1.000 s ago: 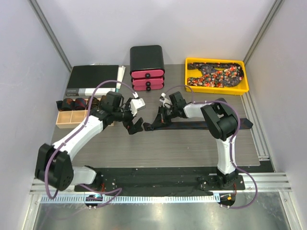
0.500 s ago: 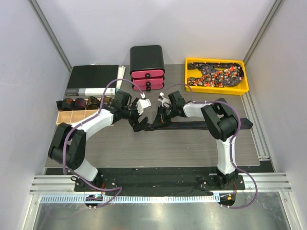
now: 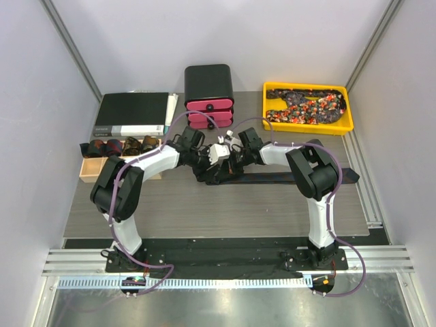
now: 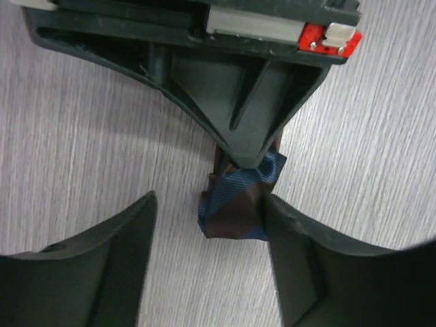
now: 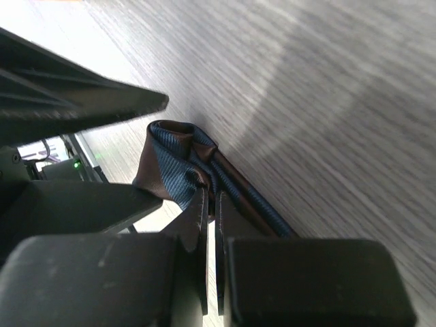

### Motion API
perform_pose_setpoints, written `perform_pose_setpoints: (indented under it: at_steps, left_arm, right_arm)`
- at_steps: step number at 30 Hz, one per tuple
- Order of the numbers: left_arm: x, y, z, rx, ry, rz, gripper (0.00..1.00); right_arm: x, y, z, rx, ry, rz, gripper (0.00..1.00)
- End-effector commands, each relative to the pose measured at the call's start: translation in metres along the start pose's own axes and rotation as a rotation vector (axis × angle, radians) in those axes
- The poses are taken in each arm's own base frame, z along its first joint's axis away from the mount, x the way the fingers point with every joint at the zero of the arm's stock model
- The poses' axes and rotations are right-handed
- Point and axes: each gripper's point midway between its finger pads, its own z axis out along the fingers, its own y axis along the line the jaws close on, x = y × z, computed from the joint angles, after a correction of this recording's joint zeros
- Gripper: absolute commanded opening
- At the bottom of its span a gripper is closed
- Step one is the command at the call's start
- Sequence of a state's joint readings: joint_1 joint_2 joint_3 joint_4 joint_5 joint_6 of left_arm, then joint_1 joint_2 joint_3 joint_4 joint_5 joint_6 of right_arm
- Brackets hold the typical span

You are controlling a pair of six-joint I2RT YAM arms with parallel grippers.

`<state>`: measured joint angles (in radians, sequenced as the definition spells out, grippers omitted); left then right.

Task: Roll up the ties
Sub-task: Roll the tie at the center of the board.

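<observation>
A dark navy and brown tie [image 3: 293, 177] lies flat across the middle of the table, its left end folded into a small bunch [image 4: 235, 208]. My right gripper [image 5: 211, 197] is shut on the tie just behind that fold; from above it sits at the table's centre [image 3: 229, 167]. My left gripper [image 4: 210, 204] straddles the folded end with its jaws open. Its right finger [image 4: 306, 259] touches the fabric and its left finger [image 4: 109, 266] stands clear of it. In the top view the left gripper [image 3: 208, 173] meets the right one nose to nose.
A yellow tray [image 3: 349, 126] at the back right holds speckled ties [image 3: 303, 107]. A wooden divider box [image 3: 92, 169] at the left holds rolled ties [image 3: 112, 146]. A black box with pink drawers [image 3: 208, 95] and a flat black case [image 3: 133, 112] stand at the back.
My left arm has come down and slightly right to the tie's folded end, and its jaws have narrowed around it. The right gripper has kept its pinch in place.
</observation>
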<state>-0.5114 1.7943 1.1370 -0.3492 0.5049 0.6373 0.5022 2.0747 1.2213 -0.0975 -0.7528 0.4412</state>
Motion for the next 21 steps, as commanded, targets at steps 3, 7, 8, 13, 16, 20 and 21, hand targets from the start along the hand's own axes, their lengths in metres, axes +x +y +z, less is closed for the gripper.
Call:
perform_pose_setpoints:
  at_steps: [3, 7, 8, 13, 16, 20, 21]
  left_arm:
    - [0.003, 0.0, -0.003, 0.012, 0.064, 0.045, 0.56]
    - [0.017, -0.012, 0.001, 0.056, 0.144, 0.065, 0.49]
    - [0.019, -0.012, 0.001, 0.052, 0.155, 0.071, 0.46]
    - [0.029, -0.013, 0.005, 0.054, 0.206, 0.057, 0.4]
    - [0.031, -0.014, 0.005, 0.054, 0.219, 0.05, 0.36]
    - [0.034, -0.013, 0.008, 0.052, 0.236, 0.035, 0.31]
    - [0.033, -0.012, 0.008, 0.049, 0.238, 0.036, 0.31]
  right_arm:
    - [-0.017, 0.008, -0.007, 0.02, -0.039, -0.06, 0.01]
    - [-0.017, 0.009, -0.006, 0.013, -0.037, -0.05, 0.01]
    - [-0.017, 0.01, -0.006, 0.011, -0.035, -0.045, 0.01]
    - [-0.02, 0.02, -0.01, -0.024, -0.037, -0.016, 0.12]
    - [-0.024, 0.022, -0.014, -0.039, -0.048, 0.02, 0.19]
    - [-0.025, 0.026, -0.019, -0.09, -0.05, 0.086, 0.25]
    - [-0.025, 0.025, -0.019, -0.103, -0.056, 0.091, 0.27]
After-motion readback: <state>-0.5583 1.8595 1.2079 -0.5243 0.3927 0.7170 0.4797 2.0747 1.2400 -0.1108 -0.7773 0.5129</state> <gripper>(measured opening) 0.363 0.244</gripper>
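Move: The rolled end of the tie lies just below the left hand's open fingertips, about 2 cm down and 1 cm back. For the right hand, still pinching its near edge, the roll is some 2 cm to the left at the same height. From the left hand, the middle of the flat tie strip is roughly 26 cm to the right and 3 cm lower, and the wooden tie box's middle some 30 cm left and 7 cm ahead. The left hand sinks about 2 cm onto the rolled end, easing back towards its base and slightly left as the fingers tip some 10 degrees steeper towards the board, and closes its half-open fingers until they pinch the roll from both sides. The right hand holds nearly still with its pinch on the roll's edge, then, once the left is down around it, starts to spread its fingers and lifts about 1 cm, slightly forward. ##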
